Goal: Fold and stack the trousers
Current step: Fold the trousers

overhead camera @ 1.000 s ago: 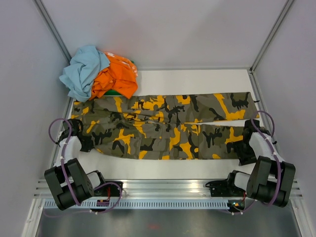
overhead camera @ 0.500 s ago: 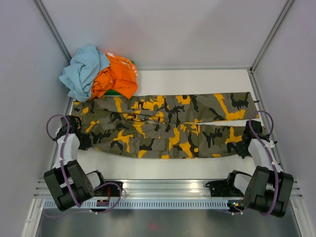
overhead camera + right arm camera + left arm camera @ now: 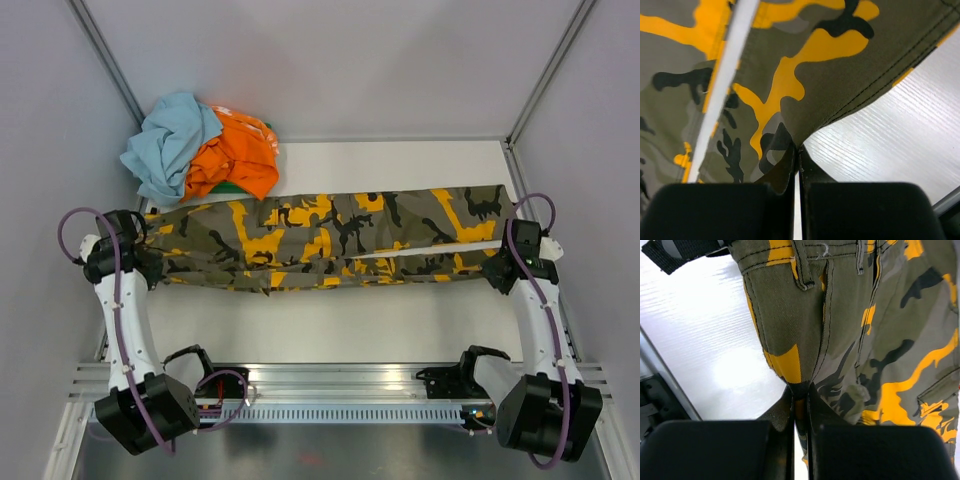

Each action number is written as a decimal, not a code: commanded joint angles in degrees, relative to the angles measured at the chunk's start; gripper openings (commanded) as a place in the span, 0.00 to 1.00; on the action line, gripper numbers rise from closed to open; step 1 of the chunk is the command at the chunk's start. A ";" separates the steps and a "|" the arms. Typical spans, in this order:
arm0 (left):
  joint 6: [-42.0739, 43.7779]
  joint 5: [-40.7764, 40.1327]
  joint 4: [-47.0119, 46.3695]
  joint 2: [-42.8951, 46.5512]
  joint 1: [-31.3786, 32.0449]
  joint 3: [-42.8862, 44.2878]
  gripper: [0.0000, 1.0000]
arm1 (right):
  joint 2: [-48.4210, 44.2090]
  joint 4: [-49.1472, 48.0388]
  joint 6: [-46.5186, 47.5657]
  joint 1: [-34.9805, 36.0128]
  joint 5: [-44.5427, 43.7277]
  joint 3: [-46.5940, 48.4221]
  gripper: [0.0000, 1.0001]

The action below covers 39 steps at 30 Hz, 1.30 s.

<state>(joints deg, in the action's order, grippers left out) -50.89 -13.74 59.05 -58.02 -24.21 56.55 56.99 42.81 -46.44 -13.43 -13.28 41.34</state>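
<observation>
The camouflage trousers stretch across the white table, waist at the left and leg hems at the right. Their near edge is lifted off the table between the two arms. My left gripper is shut on the waist end; in the left wrist view the trousers' cloth is pinched between the jaws of that gripper. My right gripper is shut on the hem of the near leg; the right wrist view has the trousers' hem clamped at the tip of that gripper.
A heap of other clothes lies at the back left corner: a light blue garment and an orange one. Grey walls close in the table on three sides. A metal rail runs along the near edge.
The right gripper shut on the near leg's hem. Both arms rose and moved back, lifting the trousers' near edge and drawing it toward the far leg.
</observation>
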 commanded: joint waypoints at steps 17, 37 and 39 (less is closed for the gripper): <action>-1.66 -16.74 -13.09 -15.96 2.13 15.15 0.02 | 36.67 -14.41 27.09 -0.28 -4.75 37.03 0.00; -7.90 -27.22 -6.93 -45.06 6.71 33.79 0.02 | 70.09 -6.08 40.36 0.33 -2.80 70.35 0.00; -7.99 -27.39 -6.84 -46.83 6.98 34.84 0.02 | 72.02 -4.67 40.55 0.34 -3.41 72.38 0.00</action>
<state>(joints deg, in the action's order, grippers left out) -58.76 -20.21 55.31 -102.65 -13.69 87.20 125.84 42.98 -13.15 -8.01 2.13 108.38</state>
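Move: My left hand holds the near corner of the trousers' waistband some 15 cm above the table, and my right pinches the near leg's edge by the cuff about 9 cm up. The far leg's far edge runs some 25 cm ahead of my left hand, with the blue cloth beyond about 43 cm ahead and 7 cm left. From my right hand that edge is about 31 cm straight ahead; the gap between the legs crosses 14 cm ahead. I keep both grips shut and swing the near side of the trousers forward over the far leg. Each hand rises a little first, then sweeps forward and sinks: my right hand goes nearly 30 cm, turning some 40 degrees counter-clockwise, while my left follows about 17 cm and tips slightly, both ending lower than they began, still above the table. ##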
